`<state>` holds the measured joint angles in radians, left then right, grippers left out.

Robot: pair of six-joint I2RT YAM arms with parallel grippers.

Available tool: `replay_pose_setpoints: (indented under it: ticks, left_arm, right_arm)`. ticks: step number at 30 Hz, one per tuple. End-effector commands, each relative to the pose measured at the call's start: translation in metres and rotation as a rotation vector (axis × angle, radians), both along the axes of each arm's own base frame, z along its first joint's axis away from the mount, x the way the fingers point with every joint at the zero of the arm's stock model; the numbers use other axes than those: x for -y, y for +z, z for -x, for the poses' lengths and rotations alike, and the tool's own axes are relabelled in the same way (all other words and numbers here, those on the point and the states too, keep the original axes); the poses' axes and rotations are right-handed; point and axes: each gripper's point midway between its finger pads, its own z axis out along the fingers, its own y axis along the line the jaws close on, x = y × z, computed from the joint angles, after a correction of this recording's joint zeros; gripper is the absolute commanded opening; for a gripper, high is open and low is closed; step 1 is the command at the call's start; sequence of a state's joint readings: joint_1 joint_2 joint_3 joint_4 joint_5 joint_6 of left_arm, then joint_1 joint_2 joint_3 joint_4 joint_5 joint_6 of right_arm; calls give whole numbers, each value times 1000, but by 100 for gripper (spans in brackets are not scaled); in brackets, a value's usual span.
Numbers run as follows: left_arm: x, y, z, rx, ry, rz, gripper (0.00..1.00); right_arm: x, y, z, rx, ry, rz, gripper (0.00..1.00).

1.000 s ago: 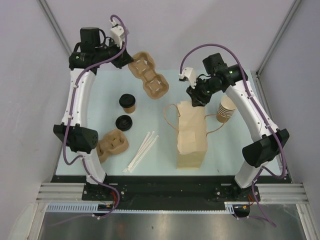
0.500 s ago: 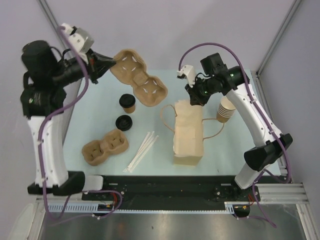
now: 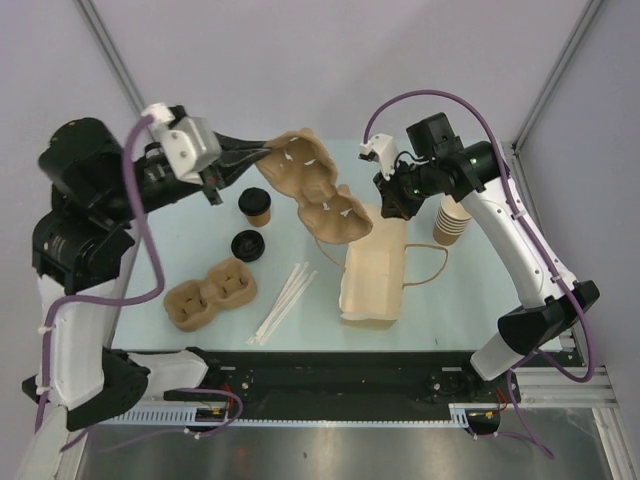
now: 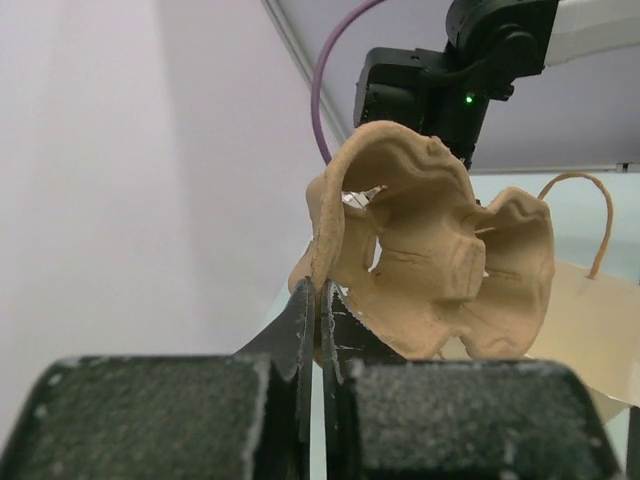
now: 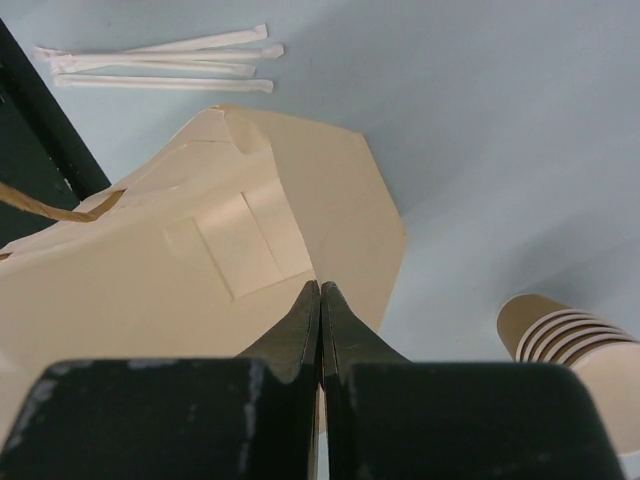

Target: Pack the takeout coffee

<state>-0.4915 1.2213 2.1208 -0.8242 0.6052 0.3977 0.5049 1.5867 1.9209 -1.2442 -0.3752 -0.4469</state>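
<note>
The takeout coffee [image 3: 256,205], a brown paper cup with a black lid, stands on the mat left of centre; neither gripper touches it. My left gripper [image 3: 262,152] [image 4: 320,300] is shut on the rim of a tan pulp cup carrier [image 3: 318,190] [image 4: 440,265]. The carrier hangs in the air, tilted, between the coffee and the bag. My right gripper [image 3: 388,208] [image 5: 320,290] is shut on the top edge of the brown paper bag [image 3: 375,275] [image 5: 150,270], which stands upright with its top open.
A loose black lid [image 3: 247,244] lies just in front of the coffee. A second pulp carrier [image 3: 211,293] sits at the front left, with wrapped straws [image 3: 285,300] [image 5: 160,60] beside it. A stack of lidless cups [image 3: 452,218] [image 5: 570,335] stands right of the bag.
The left arm rose and lifted the carrier higher. The right gripper closed on the bag's edge, and the bag shifted.
</note>
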Motion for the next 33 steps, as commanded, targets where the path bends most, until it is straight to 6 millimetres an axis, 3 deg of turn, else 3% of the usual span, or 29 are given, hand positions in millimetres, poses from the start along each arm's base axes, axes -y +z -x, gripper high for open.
replay_pose_setpoints:
  ticks: [1, 9, 16, 25, 33]
  left_arm:
    - [19, -18, -15, 59, 63, -106, 0]
    - [63, -47, -11, 122, 38, -246, 0]
    - [89, -65, -5, 133, 14, -309, 0]
    - [108, -61, 0, 114, -22, -299, 0]
    - [121, -96, -5, 65, -26, -350, 0]
  right_arm:
    - [-3, 19, 5, 36, -5, -60, 0]
    - [-5, 20, 4, 37, 1, -68, 0]
    - [-7, 19, 4, 33, 5, -70, 0]
    - [-8, 18, 4, 33, 7, -70, 0]
    - [-10, 21, 5, 37, 14, -78, 0]
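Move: The bag's mouth lies about 16 cm to the right of my left hand, about 2 cm back and some 28 cm below it. My right hand grips the rim, with the mouth's middle about 8 cm back from it, level sideways and 3 cm lower. From my left hand the straws are some 11 cm back and 4 cm left, and the lidded cup about 15 cm ahead and 11 cm left, both 50-odd cm down. Keeping the brown cup carrier pinched by its end, I swing my left hand about 12 cm to the right and sink some 9 cm, quickly at first and then slower, to bring the carrier over the open bag. On the way my fingers tip about 20 degrees downward. My right hand stays put and keeps its hold on the bag's rim. ##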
